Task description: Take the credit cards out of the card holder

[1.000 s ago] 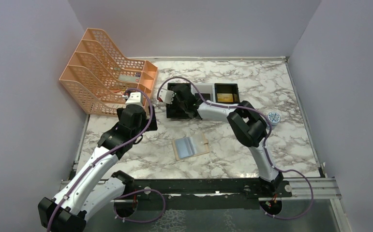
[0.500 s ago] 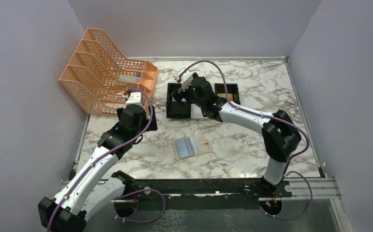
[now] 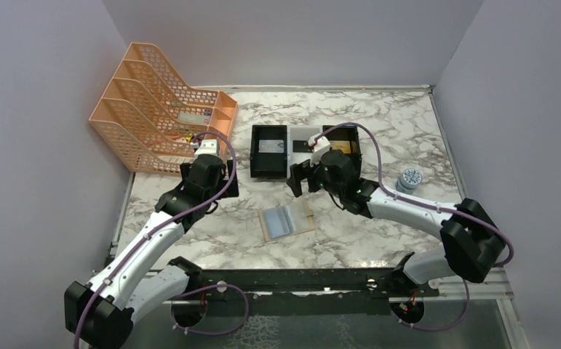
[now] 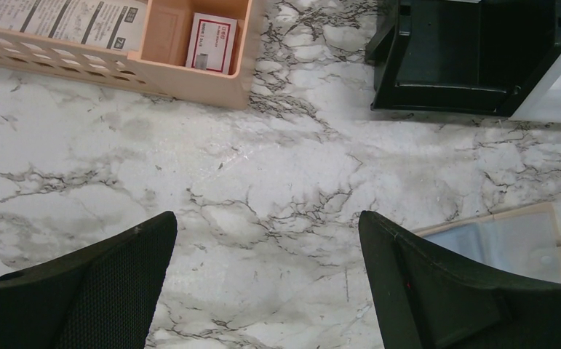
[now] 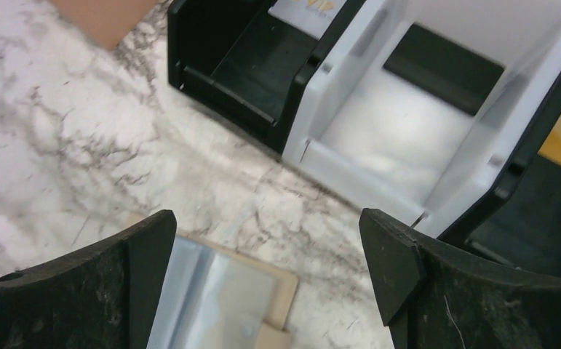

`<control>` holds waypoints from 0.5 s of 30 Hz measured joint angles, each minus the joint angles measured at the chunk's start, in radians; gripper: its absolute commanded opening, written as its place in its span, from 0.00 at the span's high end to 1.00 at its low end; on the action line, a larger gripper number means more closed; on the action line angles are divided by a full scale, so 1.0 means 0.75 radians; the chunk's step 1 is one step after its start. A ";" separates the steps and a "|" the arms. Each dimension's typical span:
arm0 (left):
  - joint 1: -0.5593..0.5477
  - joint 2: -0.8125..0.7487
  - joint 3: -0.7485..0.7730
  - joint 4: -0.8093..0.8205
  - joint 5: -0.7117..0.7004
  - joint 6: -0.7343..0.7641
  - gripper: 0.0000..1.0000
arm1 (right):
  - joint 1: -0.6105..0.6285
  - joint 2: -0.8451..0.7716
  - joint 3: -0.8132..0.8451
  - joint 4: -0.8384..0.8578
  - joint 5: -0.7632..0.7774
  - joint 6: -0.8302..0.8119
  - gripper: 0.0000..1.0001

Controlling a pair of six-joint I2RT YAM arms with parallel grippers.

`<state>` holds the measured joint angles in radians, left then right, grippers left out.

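Note:
The card holder (image 3: 286, 221) lies open and flat on the marble, its grey-blue inner faces up; it also shows as the card holder (image 5: 219, 291) and the card holder (image 4: 506, 240). No card shows in it. A light card (image 3: 270, 145) lies in the left black tray (image 3: 255, 163), a dark card (image 3: 300, 145) in the white tray (image 3: 311, 132), a yellow card (image 3: 339, 147) in the right black tray (image 3: 356, 142). My right gripper (image 3: 303, 177) (image 5: 266, 233) hangs open and empty between the trays and the holder. My left gripper (image 3: 215, 182) (image 4: 266, 229) is open over bare marble, left of the holder.
A peach file rack (image 3: 153, 109) stands at the back left, its front bin holding a small box (image 4: 212, 43). A small blue-and-white round thing (image 3: 410, 177) sits at the right. Grey walls close in three sides.
My right arm has pulled back from the left black tray toward the near side, opening its jaws; a light card now lies in that tray. The left arm shifted slightly.

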<state>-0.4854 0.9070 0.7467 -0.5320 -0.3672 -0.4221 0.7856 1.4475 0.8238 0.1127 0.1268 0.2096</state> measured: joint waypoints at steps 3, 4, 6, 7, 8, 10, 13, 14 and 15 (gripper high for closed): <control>0.000 0.013 0.000 -0.001 -0.001 -0.035 0.01 | 0.000 -0.079 -0.098 0.022 -0.067 0.080 0.09; 0.000 0.022 0.000 -0.001 -0.001 -0.052 0.01 | 0.000 -0.097 -0.123 0.027 -0.095 0.108 0.11; 0.000 0.041 0.000 -0.001 0.002 -0.084 0.01 | -0.001 -0.123 -0.164 0.027 -0.159 0.162 0.15; 0.000 0.051 0.000 0.001 0.005 -0.101 0.01 | -0.001 -0.129 -0.178 0.029 -0.193 0.187 0.17; 0.000 0.064 0.000 0.004 0.016 -0.122 0.01 | -0.001 -0.131 -0.189 0.032 -0.232 0.210 0.19; 0.000 0.082 -0.003 0.019 0.044 -0.157 0.01 | -0.001 -0.130 -0.205 0.031 -0.309 0.255 0.23; 0.000 0.097 -0.038 0.072 0.111 -0.223 0.01 | -0.001 -0.110 -0.213 0.033 -0.402 0.300 0.28; 0.000 0.098 -0.051 0.085 0.130 -0.236 0.01 | -0.001 -0.096 -0.213 0.033 -0.421 0.312 0.30; 0.000 0.098 -0.073 0.107 0.155 -0.256 0.01 | -0.001 -0.080 -0.213 0.030 -0.437 0.322 0.32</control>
<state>-0.4854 0.9802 0.6922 -0.4515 -0.2508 -0.6144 0.7853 1.3872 0.6643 0.1349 -0.2008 0.4511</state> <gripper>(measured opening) 0.991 0.726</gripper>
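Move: Behind the right hand by about 7 cm lies the open card holder, some 3 cm to its left and 12 cm below. From that same hand the white tray stands about 14 cm ahead and 3 cm right, and the left black tray also 14 cm ahead but 8 cm left, both about 11 cm lower. For the left hand the card holder is roughly 18 cm to the right, 8 cm back and 15 cm down. Drawing back from the trays, the empty right hand travels about 8 cm towards the card holder while sinking some 3 cm, tips its fingers down by roughly 20 degrees with a slight counter-clockwise turn, and narrows them from wide open to about three quarters. The left hand, fingers still wide open, sinks and shifts right about 3 cm each way towards the holder, rolling its left side down. ##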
